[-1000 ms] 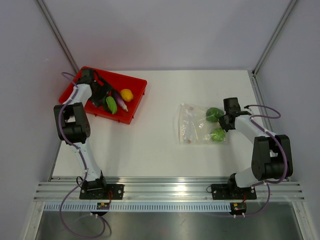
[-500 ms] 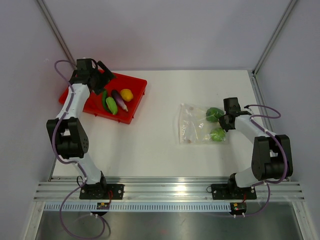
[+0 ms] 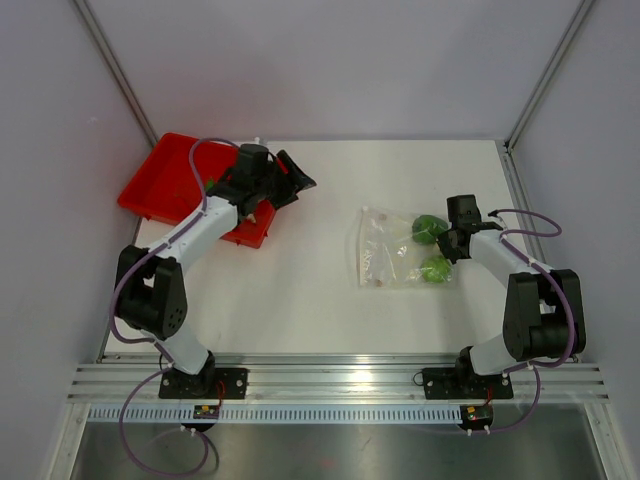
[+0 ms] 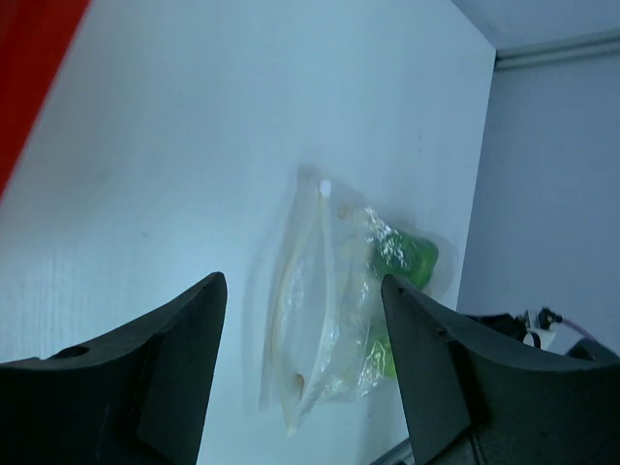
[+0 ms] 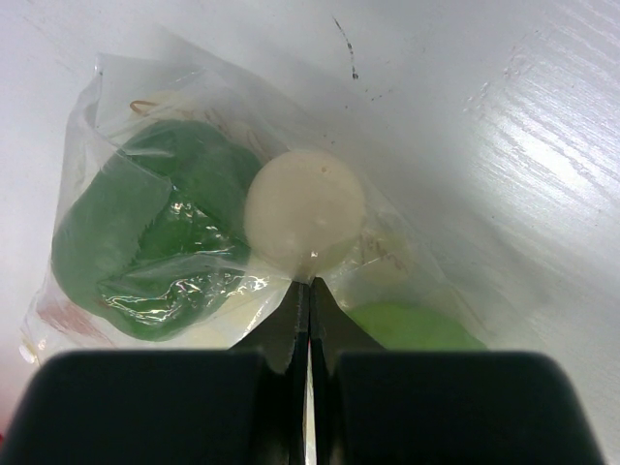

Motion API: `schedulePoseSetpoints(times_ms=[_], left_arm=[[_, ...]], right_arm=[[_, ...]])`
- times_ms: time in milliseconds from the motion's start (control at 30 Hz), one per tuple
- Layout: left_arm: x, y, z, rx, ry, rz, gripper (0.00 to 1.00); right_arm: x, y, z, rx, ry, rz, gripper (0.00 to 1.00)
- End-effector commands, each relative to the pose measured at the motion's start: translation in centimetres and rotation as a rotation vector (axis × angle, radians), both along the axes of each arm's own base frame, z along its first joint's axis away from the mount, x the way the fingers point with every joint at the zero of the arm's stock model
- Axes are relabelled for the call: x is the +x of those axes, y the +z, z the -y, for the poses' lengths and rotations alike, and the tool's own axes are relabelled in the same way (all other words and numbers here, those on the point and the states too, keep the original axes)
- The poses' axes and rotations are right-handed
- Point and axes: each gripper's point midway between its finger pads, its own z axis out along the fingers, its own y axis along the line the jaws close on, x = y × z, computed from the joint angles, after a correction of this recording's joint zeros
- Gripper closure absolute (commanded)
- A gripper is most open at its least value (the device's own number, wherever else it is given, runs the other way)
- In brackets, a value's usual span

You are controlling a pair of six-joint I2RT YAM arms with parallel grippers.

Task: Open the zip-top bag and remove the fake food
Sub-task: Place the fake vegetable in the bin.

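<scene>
The clear zip-top bag [image 3: 392,252] lies on the white table right of centre. Inside it are fake food pieces: a dark green one [image 3: 430,228], a lighter green one [image 3: 436,268] and a pale round one [image 5: 305,208]. My right gripper [image 3: 446,246] is shut on the bag's right edge, pinching the plastic film [image 5: 310,283] between the green pieces. My left gripper [image 3: 298,183] hangs open and empty above the table, just right of the red tray [image 3: 165,185]. It points at the bag [image 4: 325,320] and stands well short of it.
The left arm stretches across the red tray's right part and hides what lies there. A corner of the tray [image 4: 29,58] shows in the left wrist view. Grey walls with metal posts close in the table at the back and both sides.
The left arm has swung right, from over the tray to the table beside it, and its jaws have narrowed a little. The right gripper and the bag have not moved.
</scene>
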Motion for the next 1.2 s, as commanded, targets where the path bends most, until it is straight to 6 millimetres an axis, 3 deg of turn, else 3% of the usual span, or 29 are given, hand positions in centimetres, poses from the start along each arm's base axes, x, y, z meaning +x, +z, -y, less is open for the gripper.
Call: schedulePoseSetpoints(times_ms=[0, 200, 433, 567, 800, 967, 1000, 1167], left_arm=[[-1.0, 4.0, 2.7, -0.073, -0.034, 0.156, 0.33], [-3.7, 1.5, 5.6, -0.096, -0.121, 0.13, 0.38], [-6.3, -1.6, 7.4, -0.079, -0.196, 0.124, 0.47], [-7.5, -4.2, 8.2, -0.09, -0.23, 0.098, 0.52], [-8.0, -6.9, 10.3, -0.104, -0.297, 0.069, 0.57], [-8.7, -10.1, 11.9, -0.161, -0.343, -0.023, 0.59], [-8.8, -9.6, 12.7, -0.209, -0.366, -0.025, 0.62], [-8.5, -11.1, 13.5, -0.219, -0.383, -0.06, 0.66]], right_arm=[[1.3, 1.5, 0.0, 0.003, 0.001, 0.051, 1.0], [1.4, 1.4, 0.0, 0.004, 0.002, 0.049, 1.0], [1.4, 1.5, 0.0, 0.007, 0.005, 0.055, 1.0], [1.5, 1.4, 0.0, 0.003, 0.005, 0.05, 1.0], [1.5, 1.3, -0.2, 0.011, 0.009, 0.05, 1.0], [1.6, 1.2, -0.3, 0.019, 0.014, 0.049, 1.0], [1.6, 1.1, -0.4, 0.02, 0.015, 0.048, 1.0], [1.6, 1.0, -0.7, 0.031, 0.029, 0.045, 1.0]])
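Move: The zip-top bag's open end lies about 17 cm to the left gripper's right, 9 cm back towards the base and 17 cm below. From that gripper, the green pepper inside is roughly 33 cm right and 4 cm back, and the light green vegetable about 35 cm right and 14 cm back. The red bin's middle is some 23 cm left and 7 cm ahead. For the right gripper, the open end is about 18 cm left and 1 cm back. Bring the empty left gripper away from the red bin to the zip-top bag's open end: about 10 cm back and 12 cm right while sinking some 14 cm, ending on a steeper drop to the right. Turn it clockwise about 20 degrees and narrow the fingers to roughly half their present gap. Keep the right gripper shut and still on the bag's far end. ##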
